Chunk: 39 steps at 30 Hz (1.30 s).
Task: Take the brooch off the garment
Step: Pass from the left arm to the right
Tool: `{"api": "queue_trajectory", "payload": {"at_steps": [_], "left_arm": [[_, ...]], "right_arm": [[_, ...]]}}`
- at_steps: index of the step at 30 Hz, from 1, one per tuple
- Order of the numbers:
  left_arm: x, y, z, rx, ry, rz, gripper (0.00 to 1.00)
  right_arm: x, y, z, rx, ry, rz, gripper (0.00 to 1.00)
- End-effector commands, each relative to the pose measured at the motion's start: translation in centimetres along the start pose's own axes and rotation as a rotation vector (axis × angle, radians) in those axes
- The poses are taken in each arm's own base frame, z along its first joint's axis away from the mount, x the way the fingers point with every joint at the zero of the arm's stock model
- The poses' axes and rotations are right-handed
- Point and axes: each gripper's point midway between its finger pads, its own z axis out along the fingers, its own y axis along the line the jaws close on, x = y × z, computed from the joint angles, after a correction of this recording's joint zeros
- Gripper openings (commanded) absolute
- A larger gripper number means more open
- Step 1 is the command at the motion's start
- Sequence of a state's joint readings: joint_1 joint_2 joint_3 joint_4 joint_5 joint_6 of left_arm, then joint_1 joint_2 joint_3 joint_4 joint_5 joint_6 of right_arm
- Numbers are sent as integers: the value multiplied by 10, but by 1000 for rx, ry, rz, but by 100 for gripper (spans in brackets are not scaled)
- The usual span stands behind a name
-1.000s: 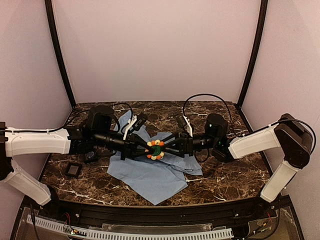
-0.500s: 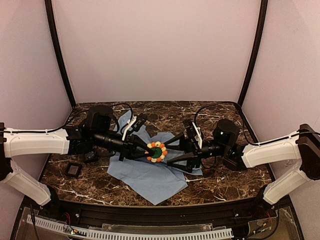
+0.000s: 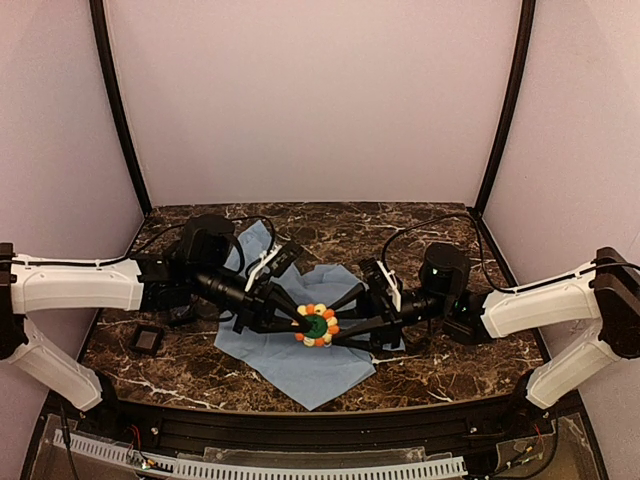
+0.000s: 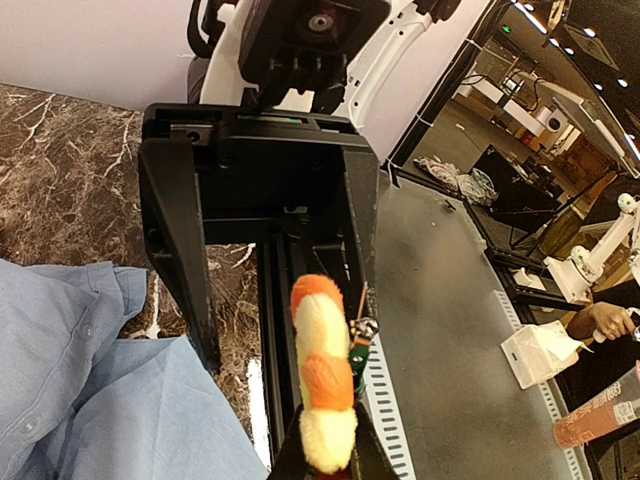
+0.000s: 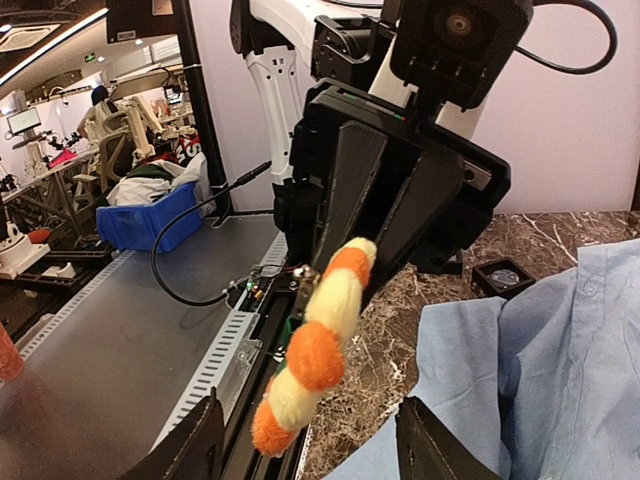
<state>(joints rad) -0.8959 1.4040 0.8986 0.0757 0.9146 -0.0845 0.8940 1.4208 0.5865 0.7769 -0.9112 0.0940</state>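
The brooch (image 3: 316, 325), a flower of orange and yellow petals around a dark green centre, hangs in the air just above the light blue garment (image 3: 300, 365), apart from the fabric. My left gripper (image 3: 304, 321) is shut on it from the left. In the left wrist view the brooch (image 4: 322, 380) stands edge-on between my left gripper's (image 4: 325, 466) tips. My right gripper (image 3: 337, 322) faces it from the right, open, its fingers either side of the brooch without touching. In the right wrist view the brooch (image 5: 315, 350) sits ahead of the open right gripper (image 5: 310, 440).
The garment lies crumpled on the marble table (image 3: 450, 365), also seen in the wrist views (image 4: 90, 390) (image 5: 560, 370). A small black square pad (image 3: 148, 340) lies at the left and shows in the right wrist view (image 5: 498, 275). A black rail (image 3: 300, 430) lines the near edge.
My right gripper let go of the brooch, opened and drew back right, then came in again. My left gripper has carried the brooch toward the near edge, still above the shirt.
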Motion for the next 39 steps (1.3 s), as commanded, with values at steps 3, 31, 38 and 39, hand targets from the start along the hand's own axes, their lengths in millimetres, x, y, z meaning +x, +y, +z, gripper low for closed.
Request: {"api": "queue_trajectory", "payload": {"at_steps": [3, 31, 38, 39], "left_arm": [[11, -7, 0, 35, 12, 9, 1], [5, 20, -20, -231, -59, 95, 52], [5, 23, -19, -245, -63, 94, 51], [6, 24, -19, -246, -61, 92, 46]], "right_arm": [[-4, 15, 9, -81, 9, -20, 48], [-3, -24, 26, 98, 17, 126, 0], [1, -26, 30, 84, 37, 146, 0], [2, -26, 31, 82, 39, 147, 0]]}}
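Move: The brooch is still pinched in the left fingers, its middle about 3 cm to the right of the left hand and level with it. From the half-open right hand it lies roughly 4 cm left and 1 cm back, at the same height. The garment's middle is some 20 cm below the right hand, about 7 cm left and 7 cm farther out. Right hand eases back and left, pinches the brooch, then moves forward about 3 cm as left fingers open. ##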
